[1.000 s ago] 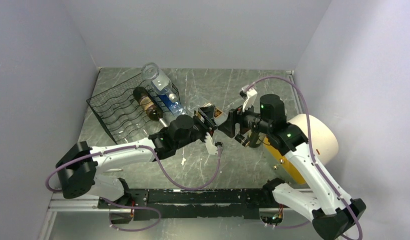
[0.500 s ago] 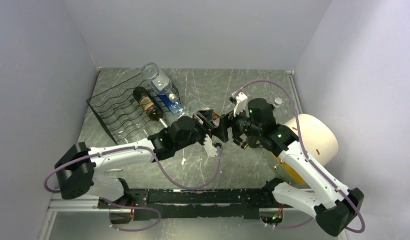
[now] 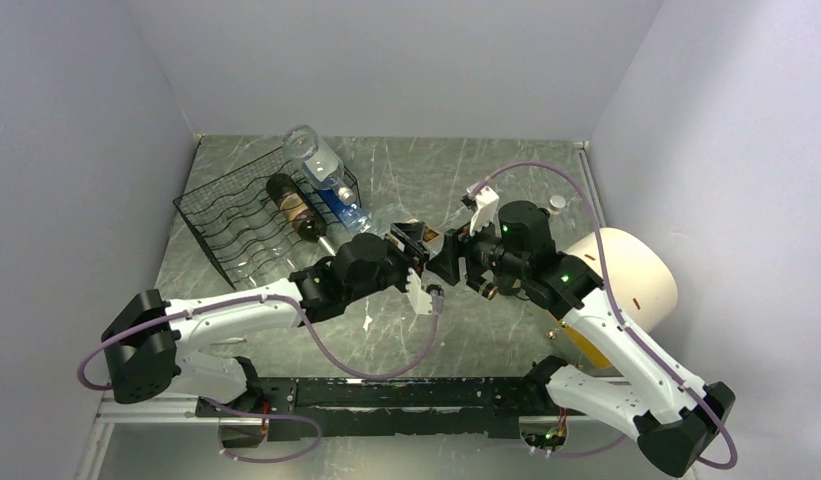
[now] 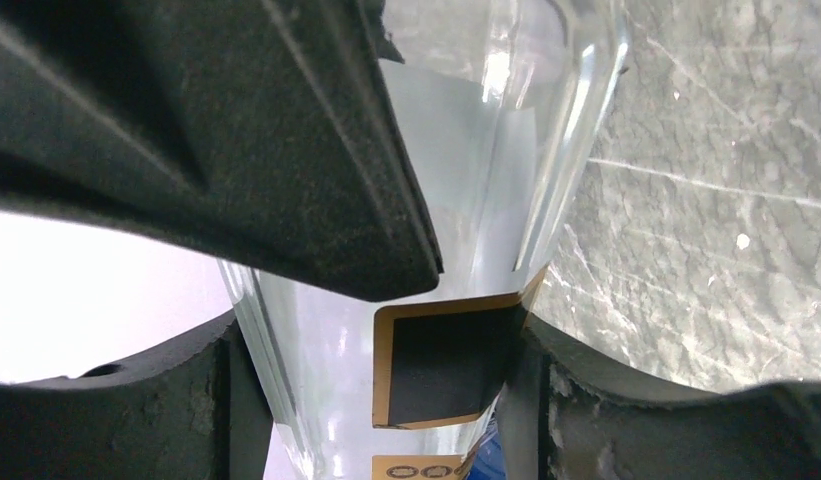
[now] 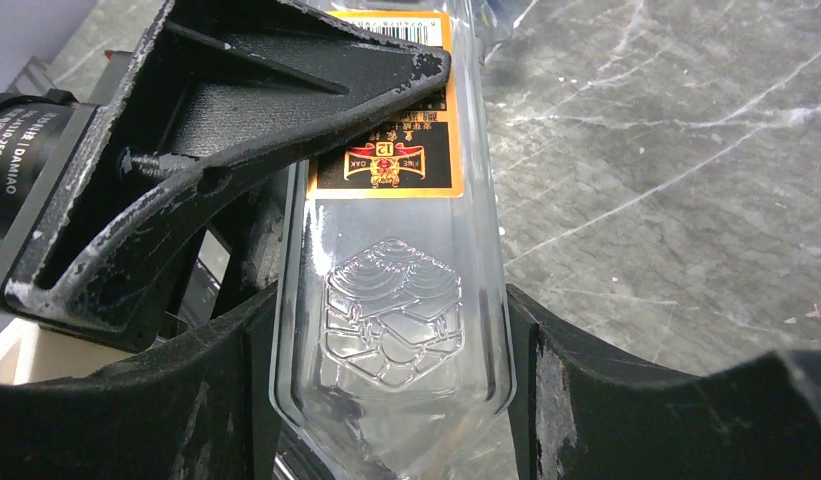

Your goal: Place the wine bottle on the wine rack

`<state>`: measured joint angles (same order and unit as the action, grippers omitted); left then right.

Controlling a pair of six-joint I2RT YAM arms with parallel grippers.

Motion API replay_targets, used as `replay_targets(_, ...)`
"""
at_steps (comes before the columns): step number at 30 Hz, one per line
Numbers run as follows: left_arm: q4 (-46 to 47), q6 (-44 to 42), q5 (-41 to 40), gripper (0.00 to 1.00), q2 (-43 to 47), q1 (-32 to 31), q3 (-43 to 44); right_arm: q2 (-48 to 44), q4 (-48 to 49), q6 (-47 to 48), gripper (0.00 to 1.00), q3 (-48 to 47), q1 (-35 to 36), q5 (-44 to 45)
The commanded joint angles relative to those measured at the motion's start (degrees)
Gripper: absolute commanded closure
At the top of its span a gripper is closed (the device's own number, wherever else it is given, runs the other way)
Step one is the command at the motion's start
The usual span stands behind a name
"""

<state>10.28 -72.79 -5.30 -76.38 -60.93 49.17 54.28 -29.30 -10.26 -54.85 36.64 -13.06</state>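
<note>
The wine bottle [image 3: 427, 241] is clear glass with a black and orange label, held above the table's middle between both arms. My left gripper [image 3: 416, 258] is starting to open around it; in the left wrist view its fingers [image 4: 218, 400] are at both sides of the bottle [image 4: 486, 150] at the label. My right gripper [image 3: 449, 256] reaches in from the right. In the right wrist view its fingers [image 5: 248, 390] lie against both sides of the bottle [image 5: 391, 300] around the embossed crest. The black wire wine rack [image 3: 226, 225] stands at the back left.
The rack holds a brown bottle [image 3: 291, 205] and a clear bottle with a blue label [image 3: 326, 172]. A large white and yellow cylinder [image 3: 626, 285] lies at the right, behind the right arm. Grey walls enclose the marbled table [image 3: 416, 170].
The right arm has shifted slightly at the bottle, and its jaws have narrowed onto the glass. The left arm has shifted slightly and its gripper is starting to open.
</note>
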Motion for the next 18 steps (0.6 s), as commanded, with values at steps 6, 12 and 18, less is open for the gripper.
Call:
replay_targets(6, 13.6, 10.6, 0.9, 0.00, 6.0, -0.2, -0.6, -4.8, 3.2, -4.6, 1.00, -2.3, 0.5, 8.3)
replay_targets(12, 18.3, 21.2, 6.9, 0.00, 9.6, -0.2, -6.6, -5.2, 5.0, -6.6, 1.00, -4.1, 0.6, 11.8)
replay_targets(18, 25.9, 37.8, 3.1, 0.01, 13.3, -0.2, -10.9, -3.9, 7.4, -7.0, 1.00, -3.0, 0.5, 13.2)
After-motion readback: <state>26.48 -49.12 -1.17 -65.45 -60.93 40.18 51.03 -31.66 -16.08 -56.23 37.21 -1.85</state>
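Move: The clear wine bottle is held in the air by both grippers. Its middle is about 4 cm right and 2 cm back of the left hand, and about 4 cm left and 2 cm ahead of the right. The rack's middle lies some 40 cm left, 16 cm ahead and 18 cm below the right hand. A standing green bottle is about 12 cm to that hand's right, level fore and aft, 14 cm below. From the left hand, the racked blue bottle is roughly 17 cm left, 12 ahead and 15 below. The clear bottle passes wholly to the right gripper, which keeps its hold near the neck end, lifts about 2.5 cm, sinks a little, shifts some 2.5 cm right and turns about 10 degrees clockwise. The left fingers open wide and let go near the base; that hand rises about 5 cm and draws back some 3 cm, its fingers tipping up roughly 30 degrees. ##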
